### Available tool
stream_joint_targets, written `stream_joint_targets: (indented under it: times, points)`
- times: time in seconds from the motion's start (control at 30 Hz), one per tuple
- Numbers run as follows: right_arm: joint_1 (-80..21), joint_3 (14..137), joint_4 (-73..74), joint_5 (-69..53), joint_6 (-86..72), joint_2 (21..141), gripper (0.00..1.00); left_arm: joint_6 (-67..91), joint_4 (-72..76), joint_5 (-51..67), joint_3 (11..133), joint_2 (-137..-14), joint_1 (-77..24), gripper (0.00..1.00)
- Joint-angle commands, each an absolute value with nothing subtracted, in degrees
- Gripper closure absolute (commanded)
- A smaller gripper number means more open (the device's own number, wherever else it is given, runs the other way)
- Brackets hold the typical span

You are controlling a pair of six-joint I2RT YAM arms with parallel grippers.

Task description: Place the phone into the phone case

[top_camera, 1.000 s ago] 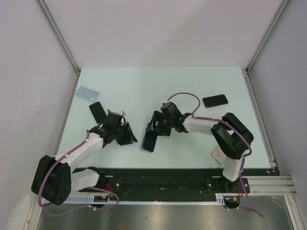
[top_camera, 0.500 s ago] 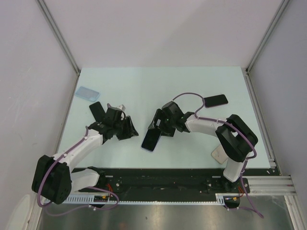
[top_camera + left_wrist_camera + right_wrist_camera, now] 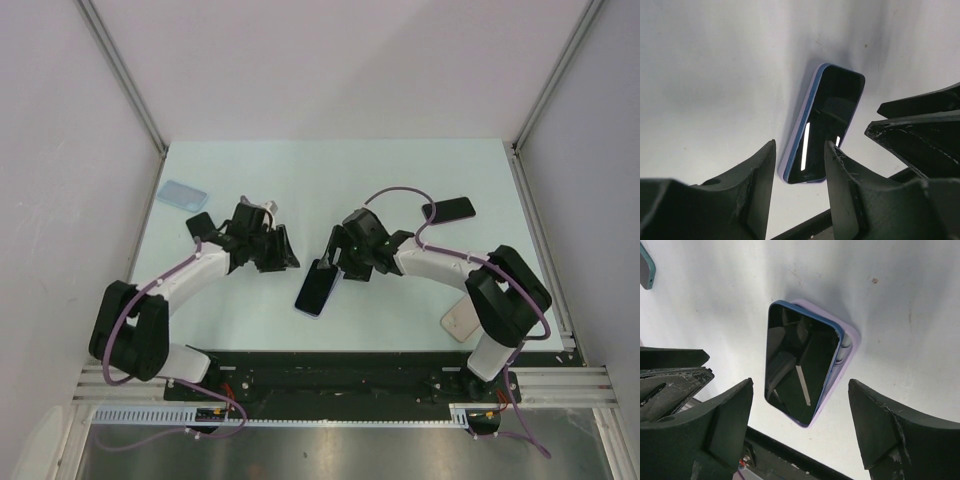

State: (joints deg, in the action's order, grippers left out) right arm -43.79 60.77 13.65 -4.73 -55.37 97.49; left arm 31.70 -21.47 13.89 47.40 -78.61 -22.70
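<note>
The phone (image 3: 317,288), black-screened with a blue edge, lies askew on the lilac phone case (image 3: 848,346) near the table's front middle. One long side of the phone (image 3: 800,370) overhangs the case's rim. My right gripper (image 3: 800,385) hovers above it, open, its jaws wide on either side and touching nothing. In the top view that gripper (image 3: 335,262) sits just behind the phone. My left gripper (image 3: 275,250) is to the phone's left, apart from it. In the left wrist view the left gripper (image 3: 800,145) is open with nothing in it, and the phone (image 3: 832,125) lies beyond its tips.
A light blue case (image 3: 182,194) lies at the back left, with a black phone (image 3: 200,225) partly under my left arm. A dark phone with a reddish rim (image 3: 448,209) lies at the back right. A pale case (image 3: 458,322) sits by the right arm's base.
My left gripper has pulled back from the front of the table. The right one has let go of the phone, which now lies lower on the case.
</note>
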Motion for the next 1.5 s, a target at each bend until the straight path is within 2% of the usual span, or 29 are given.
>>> stream_joint_targets:
  times: [0.0,0.17,0.4,0.73,1.03,1.3,1.47]
  points:
    - [-42.98,61.0,15.38,-2.72,-50.54,96.24,0.2,29.53,-18.46,20.03,52.46,-83.22,-22.5,0.52]
    - [-41.4,58.01,11.17,-5.18,-49.31,96.77,0.21,28.65,-18.72,20.92,56.94,-90.24,-22.41,0.54]
    - [-39.29,50.8,-2.09,-9.66,-50.8,98.08,0.27,28.65,-18.73,20.3,59.41,-96.93,-22.59,0.59]
    - [-38.76,48.69,-8.26,-12.83,-49.75,101.07,0.34,29.18,-15.82,24.61,59.59,-99.84,-23.99,0.65]
    - [-36.83,48.69,-13.18,-15.55,-47.38,103.27,0.42,31.64,-15.65,23.47,56.7,-101.17,-26.89,0.77]
    - [-34.98,48.78,-18.71,-20.21,-46.15,105.99,0.47,35.24,-13.97,24.35,53.96,-96.25,-27.86,0.78]
    - [-34.72,48.78,-20.04,-20.91,-45.35,107.66,0.49,34.81,-20.03,18.2,57.47,-93.69,-27.77,0.73]
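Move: The phone lies crooked on the purple case, its middle about 9 cm to the left hand's right, 2 cm back and 6 cm below. From the right hand, the phone's middle is some 7 cm to the left, 3 cm back and 5 cm below. The purple case's middle sits about 1 cm right of the phone's, level with it. A black slab lies roughly 25 cm left of the left hand and 12 cm farther out. Forward and right, then down and on to the right while easing back, the left hand travels about 5 cm right and 5 cm down, half closing its fingers across the left long edge near the far end. The right hand drops some 4 cm while swinging right, then comes back left and forward about 3 cm, rolling its left side up and narrowing its fingers around the far right corner of the case. ##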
